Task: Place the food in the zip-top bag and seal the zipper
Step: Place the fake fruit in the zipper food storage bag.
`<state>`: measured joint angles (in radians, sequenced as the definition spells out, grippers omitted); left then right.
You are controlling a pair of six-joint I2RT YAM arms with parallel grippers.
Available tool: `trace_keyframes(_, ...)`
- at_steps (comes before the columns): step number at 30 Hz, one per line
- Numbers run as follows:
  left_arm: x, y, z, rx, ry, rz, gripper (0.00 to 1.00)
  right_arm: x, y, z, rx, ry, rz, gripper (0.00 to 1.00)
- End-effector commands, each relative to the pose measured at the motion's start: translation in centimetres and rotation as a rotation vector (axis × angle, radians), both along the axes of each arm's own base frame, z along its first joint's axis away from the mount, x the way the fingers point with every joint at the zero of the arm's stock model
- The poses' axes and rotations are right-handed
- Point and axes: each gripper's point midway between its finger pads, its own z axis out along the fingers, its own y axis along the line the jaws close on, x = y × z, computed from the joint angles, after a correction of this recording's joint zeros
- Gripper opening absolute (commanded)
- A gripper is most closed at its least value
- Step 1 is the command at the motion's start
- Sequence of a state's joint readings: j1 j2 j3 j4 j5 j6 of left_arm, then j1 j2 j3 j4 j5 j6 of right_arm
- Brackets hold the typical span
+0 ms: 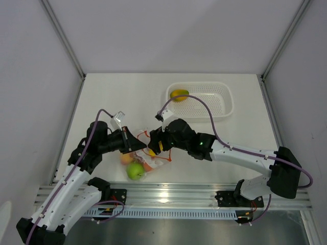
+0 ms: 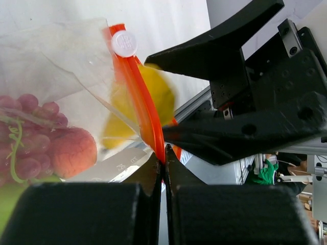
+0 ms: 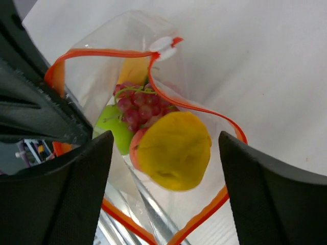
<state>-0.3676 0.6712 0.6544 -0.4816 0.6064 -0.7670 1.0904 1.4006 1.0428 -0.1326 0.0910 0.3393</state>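
Observation:
The zip-top bag (image 3: 102, 81) is clear and lies open, mouth toward my right gripper (image 3: 165, 135). That gripper is open, and a yellow fruit (image 3: 173, 150) sits in the bag's mouth between its fingers, apart from both. Deeper inside lie the grape bunch (image 3: 138, 107), a green apple (image 3: 115, 130) and a peach (image 2: 71, 150). My left gripper (image 2: 164, 158) is shut on the orange zipper (image 2: 148, 112) strip, holding one lip of the mouth up. The white slider (image 2: 124, 43) sits at the strip's far end. From above, both grippers meet over the bag (image 1: 145, 162).
A white perforated basket (image 1: 225, 94) stands at the back right with an orange-yellow mango (image 1: 179, 95) in its left corner. The metal rail (image 1: 168, 196) runs along the table's near edge just in front of the bag. White walls enclose the table.

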Motion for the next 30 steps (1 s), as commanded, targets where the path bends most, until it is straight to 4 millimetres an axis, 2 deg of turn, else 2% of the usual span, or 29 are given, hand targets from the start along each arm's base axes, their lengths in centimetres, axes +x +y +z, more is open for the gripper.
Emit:
trace_keyframes(1, 0.1, -0.1, 2.5, -0.037, -0.058, -0.006, 0.01, -0.6, 2.3, 3.7, 0.126, -0.008, 0.059, 0.87)
trace_keyframes(3, 0.1, -0.1, 2.4, -0.035, -0.058, -0.005, 0.01, -0.6, 2.1, 3.7, 0.13, -0.003, 0.05, 0.99)
trace_keyframes(6, 0.0, -0.1, 2.3, -0.034, -0.058, -0.006, 0.01, -0.7, 1.8, 4.0, 0.135, -0.007, 0.047, 0.99)
trace_keyframes(9, -0.1, 0.0, 2.2, -0.033, -0.057, -0.004, 0.01, 0.5, 0.8, 4.1, 0.115, -0.014, -0.015, 0.99)
trace_keyframes(10, 0.0, 0.0, 2.2, -0.032, -0.06, -0.006, 0.01, 1.9, -0.1, 4.5, 0.116, -0.017, -0.066, 1.0)
trace_keyframes(11, -0.1, 0.0, 2.2, -0.033, -0.062, -0.006, 0.01, 2.6, -0.8, 4.2, 0.102, -0.004, -0.093, 0.99)
trace_keyframes(13, -0.1, 0.0, 2.1, -0.029, -0.06, -0.005, 0.01, 4.1, -1.9, 5.0, 0.117, -0.006, -0.137, 0.99)
trace_keyframes(14, -0.1, 0.1, 1.8, -0.025, -0.056, -0.003, 0.01, 5.8, -3.2, 5.4, 0.124, -0.014, -0.187, 0.99)
trace_keyframes(16, -0.1, 0.1, 1.6, -0.019, -0.056, -0.001, 0.01, 7.5, -4.5, 6.6, 0.148, -0.027, -0.23, 0.99)
trace_keyframes(18, -0.1, 0.2, 1.4, -0.016, -0.055, 0.001, 0.01, 10.6, -6.9, 7.1, 0.158, -0.033, -0.325, 0.99)
trace_keyframes(19, -0.1, 0.2, 1.3, -0.015, -0.055, 0.0, 0.01, 11.6, -7.9, 6.9, 0.149, -0.018, -0.369, 0.99)
trace_keyframes(20, -0.1, 0.2, 1.1, -0.014, -0.048, -0.001, 0.0, 13.2, -8.5, 7.0, 0.14, -0.01, -0.413, 0.99)
trace_keyframes(21, -0.1, 0.1, 1.3, -0.019, -0.052, -0.003, 0.01, 15.3, -10.3, 6.8, 0.126, -0.012, -0.479, 1.0)
trace_keyframes(22, -0.1, 0.1, 1.1, -0.017, -0.047, -0.003, 0.01, 16.7, -10.8, 5.5, 0.086, -0.009, -0.505, 1.0)
trace_keyframes(23, -0.1, 0.1, 1.2, -0.018, -0.052, -0.002, 0.01, 18.6, -12.1, 5.8, 0.071, -0.04, -0.564, 0.99)
trace_keyframes(25, -0.2, 0.1, 1.2, -0.018, -0.054, -0.004, 0.01, 20.7, -12.9, 4.9, 0.037, -0.045, -0.613, 0.99)
trace_keyframes(26, -0.2, 0.2, 1.2, -0.017, -0.053, -0.003, 0.0, 22.0, -13.0, 3.0, 0.009, -0.018, -0.63, 0.99)
trace_keyframes(27, -0.3, 0.2, 1.2, -0.016, -0.053, -0.003, 0.01, 23.3, -13.1, 3.7, 0.032, -0.018, -0.648, 0.99)
trace_keyframes(29, -0.3, 0.3, 1.0, -0.014, -0.048, 0.0, 0.01, 25.5, -14.0, 3.1, 0.067, 0.025, -0.686, 0.99)
trace_keyframes(30, -0.4, 0.3, 1.0, -0.016, -0.051, 0.001, 0.01, 27.0, -13.6, 2.4, 0.098, 0.074, -0.722, 0.99)
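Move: The mango, alone at the near-left end of the white basket, lies about 34 cm ahead of my right hand, 10 cm to its right and some 15 cm lower. The basket's middle is about 31 cm ahead and 21 cm right. The yellow pear, just coming free of these fingers, is 3 cm left, 2 cm back and 6 cm below. From my left hand the mango is roughly 38 cm ahead and 16 cm right. I open my right fingers the rest of the way over the bag mouth to clear the pear, pausing there briefly. Then I swing the hand fast out to the mango's end of the basket, some 24 cm forward and 13 cm right, lifting about 5 cm and starting to sink near the end, while it turns some 35 degrees clockwise. My left hand stays put, still pinching the bag's orange rim. ##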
